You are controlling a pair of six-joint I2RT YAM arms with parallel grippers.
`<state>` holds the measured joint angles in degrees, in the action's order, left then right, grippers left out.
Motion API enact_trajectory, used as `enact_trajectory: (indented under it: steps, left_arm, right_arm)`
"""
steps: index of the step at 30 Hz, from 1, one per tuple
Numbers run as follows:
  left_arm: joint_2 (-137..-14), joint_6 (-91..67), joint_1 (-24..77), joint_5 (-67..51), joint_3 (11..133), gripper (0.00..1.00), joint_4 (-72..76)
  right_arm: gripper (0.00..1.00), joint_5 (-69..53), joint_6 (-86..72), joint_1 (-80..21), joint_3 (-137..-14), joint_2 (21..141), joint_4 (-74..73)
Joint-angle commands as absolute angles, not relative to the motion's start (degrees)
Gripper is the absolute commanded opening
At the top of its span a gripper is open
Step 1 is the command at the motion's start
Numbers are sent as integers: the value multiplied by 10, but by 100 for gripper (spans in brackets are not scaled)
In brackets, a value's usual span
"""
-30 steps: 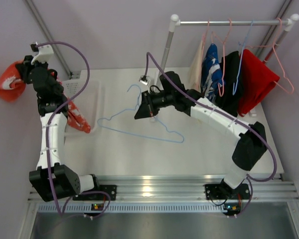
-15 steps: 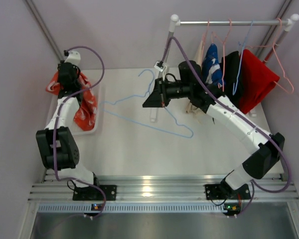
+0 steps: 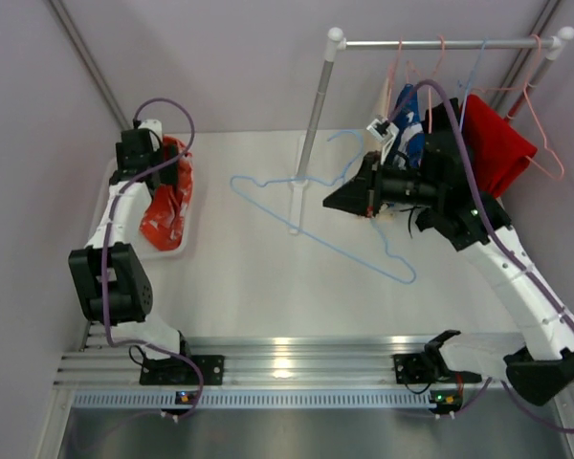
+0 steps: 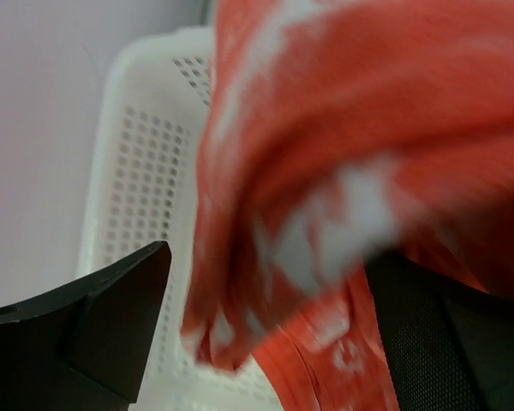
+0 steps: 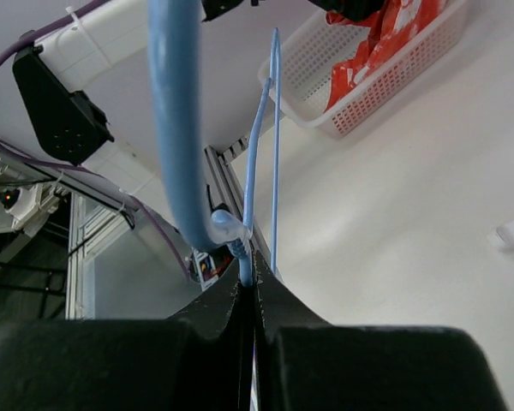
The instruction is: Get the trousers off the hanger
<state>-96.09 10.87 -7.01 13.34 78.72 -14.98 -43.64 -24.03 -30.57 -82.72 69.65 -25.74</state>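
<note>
Orange-red trousers (image 3: pixel 165 201) with white marks lie in the white basket (image 3: pixel 115 182) at the left. My left gripper (image 3: pixel 169 161) hovers over them, open. In the left wrist view the blurred cloth (image 4: pixel 325 171) hangs loosely between the two spread fingers (image 4: pixel 94 334) of the left gripper (image 4: pixel 270 342). My right gripper (image 3: pixel 329 202) is shut on the neck of a bare blue hanger (image 3: pixel 364 251) held over the table (image 3: pixel 239 287), its wire pinched at the right gripper (image 5: pixel 248 278). Blue patterned (image 3: pixel 408 134), black (image 3: pixel 443 115) and red trousers (image 3: pixel 493 148) hang on the rack.
The rack's rod (image 3: pixel 440 43) runs along the back right, its post (image 3: pixel 314 110) standing mid-table behind the blue hanger. Pink hangers (image 3: pixel 547 161) dangle at the rod's right end. Walls close in on the left and right sides.
My left arm swung the orange-red trousers from the far left over the basket and its jaws opened. My right arm carried the blue hanger rightwards towards the rack.
</note>
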Motion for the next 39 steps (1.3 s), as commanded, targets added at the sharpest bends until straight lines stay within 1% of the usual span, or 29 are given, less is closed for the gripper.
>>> enact_trajectory:
  steps: [1,5,10,14,19,21,25,27,34,39]
  left_arm:
    - [-880,47,-73,59,830,99,-276]
    - [-830,19,-86,-1,884,99,-362]
    - [-739,4,-90,-87,910,99,-398]
    - [-700,-16,-90,-105,915,99,-414]
    - [-676,-23,-91,-95,908,99,-433]
    - [-666,-25,-90,-95,902,99,-433]
    - [-654,-35,-91,-95,889,99,-423]
    - [-652,-38,-91,-90,888,99,-421]
    - [-647,-46,-90,-84,889,99,-417]
    - [-633,-54,-91,-89,884,99,-413]
  right_arm:
    - [0,-430,-237,-282,-791,631,-287]
    - [0,-418,-239,-245,-751,551,-324]
    - [0,-367,-243,-210,-728,485,-385]
    - [0,-296,-252,-205,-741,450,-424]
    - [0,-176,-251,-205,-788,456,-477]
    - [0,-116,-244,-205,-810,479,-488]
    - [0,-62,-237,-206,-877,522,-481]
    - [0,-37,-239,-205,-906,561,-477]
    - [0,-23,-229,-206,-1037,691,-462]
    - [0,-4,-205,-209,-1101,790,-433]
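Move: My right hand still grips the blue hanger by its neck. The free left stretch of the rail lies about 25 cm ahead, 8 cm to its right and 14 cm above. The beige trousers hang about 25 cm ahead, 12 cm right and 15 cm below; the blue-white trousers hang beside them, 6 cm farther right. Under my open left hand lie the red trousers, some 4 cm back and 9 cm down, in the white basket, whose middle is 7 cm back, 5 cm left and 15 cm down. Keeping the hanger pinched, I sweep my right hand some 13 cm to the right, at first drawing back a little, then curve forward about 16 cm towards the rail, rising slightly and turning nearly 50 degrees clockwise. My left hand, fingers already wide open, comes free of the red trousers: it draws back and to the right, climbs roughly 20 cm off the basket, tipping up, and then nearly stops. ##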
